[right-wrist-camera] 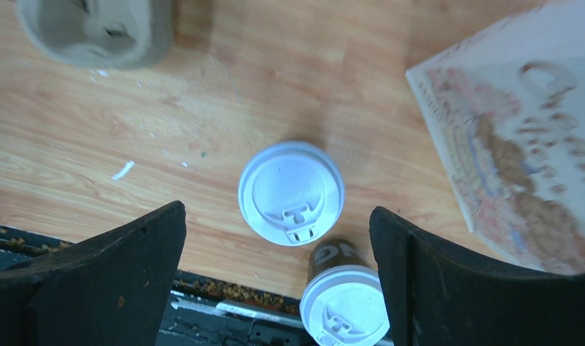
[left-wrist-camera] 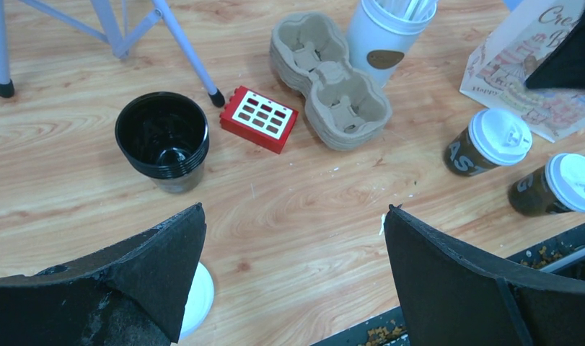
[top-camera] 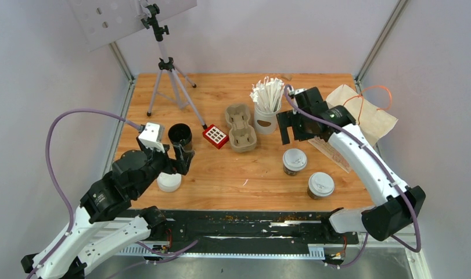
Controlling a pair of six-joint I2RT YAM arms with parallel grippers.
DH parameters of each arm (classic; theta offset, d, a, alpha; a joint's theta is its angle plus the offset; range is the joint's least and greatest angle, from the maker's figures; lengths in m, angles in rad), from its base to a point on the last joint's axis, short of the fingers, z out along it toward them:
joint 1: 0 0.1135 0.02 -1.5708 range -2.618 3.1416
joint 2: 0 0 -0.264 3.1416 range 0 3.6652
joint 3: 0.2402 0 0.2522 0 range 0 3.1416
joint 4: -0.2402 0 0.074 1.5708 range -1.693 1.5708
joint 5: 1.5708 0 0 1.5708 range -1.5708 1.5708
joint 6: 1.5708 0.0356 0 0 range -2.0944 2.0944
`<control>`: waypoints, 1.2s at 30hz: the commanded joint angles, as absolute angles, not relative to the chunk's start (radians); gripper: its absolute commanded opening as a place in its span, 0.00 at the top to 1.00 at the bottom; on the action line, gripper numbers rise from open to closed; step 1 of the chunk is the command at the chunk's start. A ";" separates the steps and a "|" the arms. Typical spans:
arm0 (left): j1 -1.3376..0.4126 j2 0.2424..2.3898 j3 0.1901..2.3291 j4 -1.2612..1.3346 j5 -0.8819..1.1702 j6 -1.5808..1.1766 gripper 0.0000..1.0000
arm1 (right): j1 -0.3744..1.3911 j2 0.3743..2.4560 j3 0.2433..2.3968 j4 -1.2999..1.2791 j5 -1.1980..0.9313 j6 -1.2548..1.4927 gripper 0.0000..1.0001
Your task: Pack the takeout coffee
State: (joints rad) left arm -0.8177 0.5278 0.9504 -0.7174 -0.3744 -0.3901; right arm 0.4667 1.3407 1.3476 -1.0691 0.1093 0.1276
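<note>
Two takeout coffees stand upright on the wooden table at the front right, both dark brown cups with white lids. One coffee is nearer the middle. The other stands by the table's front edge. My right gripper hangs open above them and touches neither cup. At the front left my left gripper is open over bare wood with nothing between its fingers.
A beige pulp cup tray lies mid-table beside a white cup of wrapped sticks. A red block, a stack of black cups, a loose white lid, a tripod and a paper bag are also here.
</note>
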 commanded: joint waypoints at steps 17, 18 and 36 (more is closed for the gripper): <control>-0.821 0.492 0.879 -0.702 -0.238 -0.350 0.00 | 0.232 1.330 1.875 -1.143 0.248 -0.222 0.00; -0.821 0.491 0.875 -0.701 -0.236 -0.349 0.00 | 0.221 1.324 1.878 -1.147 0.248 -0.228 0.00; -0.821 0.517 0.842 -0.633 -0.178 -0.382 0.00 | 0.011 1.356 1.753 -1.130 0.045 -0.363 0.00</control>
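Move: To the right hand's right, some 19 cm over and about 8 cm ahead, stands the open paper bag, its middle about 7 cm lower. The just-released coffee cup is about 2 cm back, 1 cm right and 12 cm below; the second lidded cup is 11 cm back and 9 cm right. The straw cup stands 15 cm ahead, 10 cm left. From the left hand, the bag is roughly 16 cm ahead, 54 cm right and 16 cm lower. Rising empty and open from above the lidded cup, the right hand climbs about 16 cm and edges forward some 5 cm, then swings right about 15 cm to above the paper bag, tilting its fingers up by some 25 degrees and finally starting to sink. The left hand, still open, sinks a little and drifts right, turning slightly clockwise. ##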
